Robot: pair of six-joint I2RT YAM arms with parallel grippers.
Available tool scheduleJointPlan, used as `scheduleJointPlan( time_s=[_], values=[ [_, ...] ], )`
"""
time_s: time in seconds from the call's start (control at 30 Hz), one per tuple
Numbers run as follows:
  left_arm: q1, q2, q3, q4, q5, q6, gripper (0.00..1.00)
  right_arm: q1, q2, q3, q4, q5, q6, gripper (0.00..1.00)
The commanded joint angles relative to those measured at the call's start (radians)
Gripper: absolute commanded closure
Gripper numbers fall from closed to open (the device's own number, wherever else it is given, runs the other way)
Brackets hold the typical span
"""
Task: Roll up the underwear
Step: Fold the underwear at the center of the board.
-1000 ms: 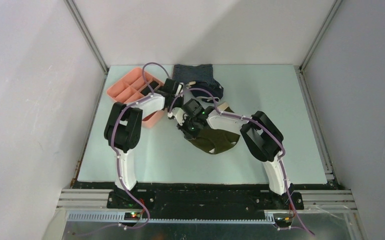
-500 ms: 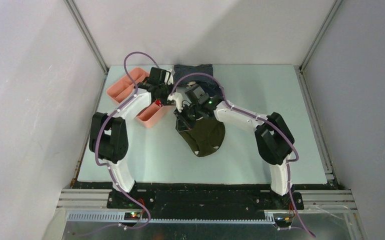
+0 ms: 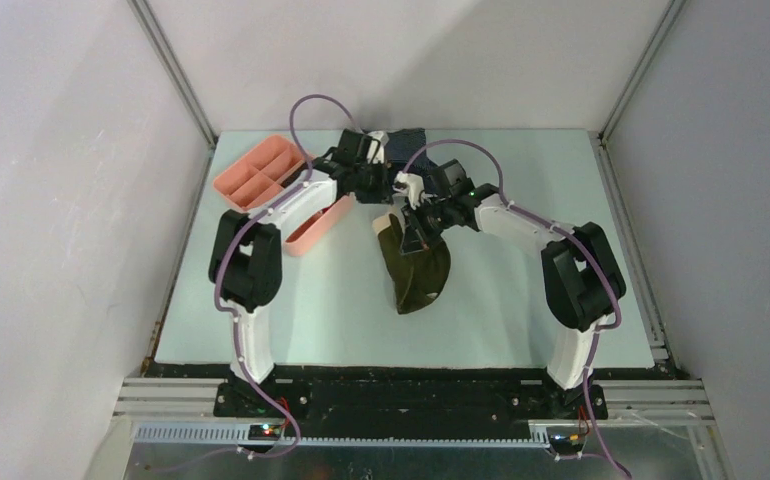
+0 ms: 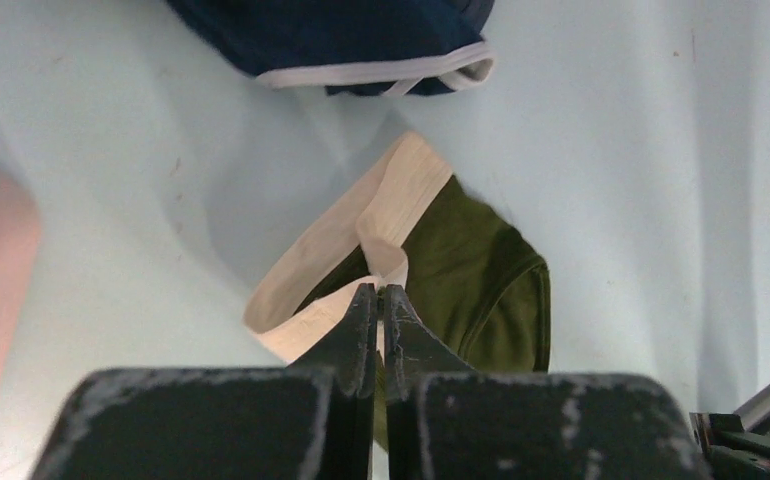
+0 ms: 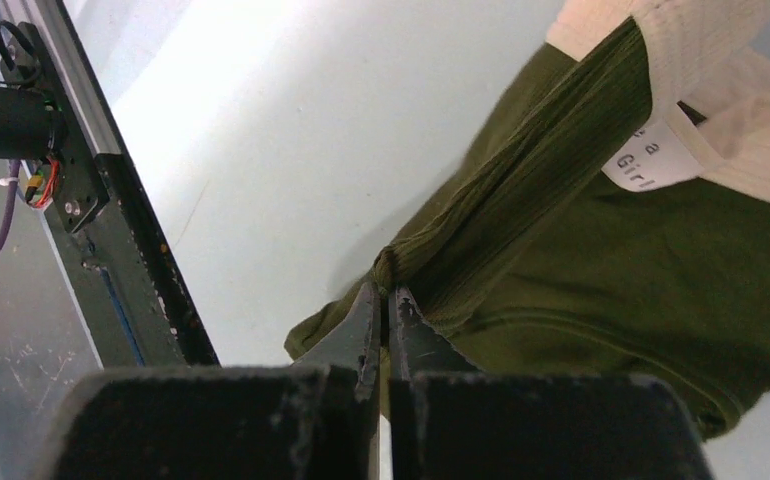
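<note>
The underwear [image 3: 418, 272], olive green with a cream waistband [image 3: 390, 222], is lifted at its far end and trails down onto the table toward me. In the left wrist view my left gripper [image 4: 379, 291] is shut on the cream waistband [image 4: 361, 225], with the olive cloth [image 4: 481, 270] beyond it. My right gripper [image 5: 388, 291] is shut on a bunched fold of the olive underwear [image 5: 661, 260], close to its edge. From above, both grippers meet over the garment's far end, left gripper [image 3: 379, 196] and right gripper [image 3: 419, 228].
A pink divided tray [image 3: 253, 180] sits at the far left, beside the left arm. A navy white-trimmed garment [image 4: 341, 40] lies just beyond the underwear, and a striped garment [image 3: 408, 136] lies at the back edge. The metal frame rail [image 5: 111, 220] shows beside the right gripper.
Both grippers have moved farther back and to the right, carrying the underwear. The garment has been drawn up and narrowed. The left gripper came off the tray side toward the middle.
</note>
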Motion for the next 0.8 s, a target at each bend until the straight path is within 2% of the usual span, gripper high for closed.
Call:
scheduleJointPlan(
  time_s=[0.0, 0.17, 0.37, 0.77],
  values=[
    [-0.027, 0.059, 0.124, 0.041, -0.097, 0.014, 1.0, -0.057, -0.046, -0.031, -0.032, -0.058, -0.011, 1.0],
    [-0.062, 0.131, 0.199, 0.038, -0.165, 0.021, 1.0, -0.117, -0.029, -0.055, -0.04, -0.057, -0.022, 1.0],
    [-0.092, 0.183, 0.248, 0.045, -0.18, 0.012, 1.0, -0.178, -0.002, -0.059, -0.059, -0.047, -0.043, 1.0],
    [-0.115, 0.244, 0.299, 0.052, -0.234, 0.039, 1.0, -0.195, 0.046, -0.058, -0.062, 0.016, -0.071, 1.0]
  ],
)
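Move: Each closed gripper holds part of the underwear's lifted side. The far right waistband corner lies about 4 cm ahead and 7 cm right of the left hand, 10 cm below. The underwear's right side is roughly 3 cm ahead and 6 cm right of the right hand, 9 cm below. From the left hand, the navy garment is about 9 cm ahead and 5 cm right, the pink tray some 22 cm left and 7 cm ahead. Still pinching the raised waistband and side of the underwear, both closed grippers sweep it rightward over the garment's right part, drifting forward and sinking about 3 cm. The left hand goes some 5 cm right with a slight roll, the right hand about 7 cm right while turning roughly 10 degrees clockwise; the sideways travel fades as they keep lowering. ##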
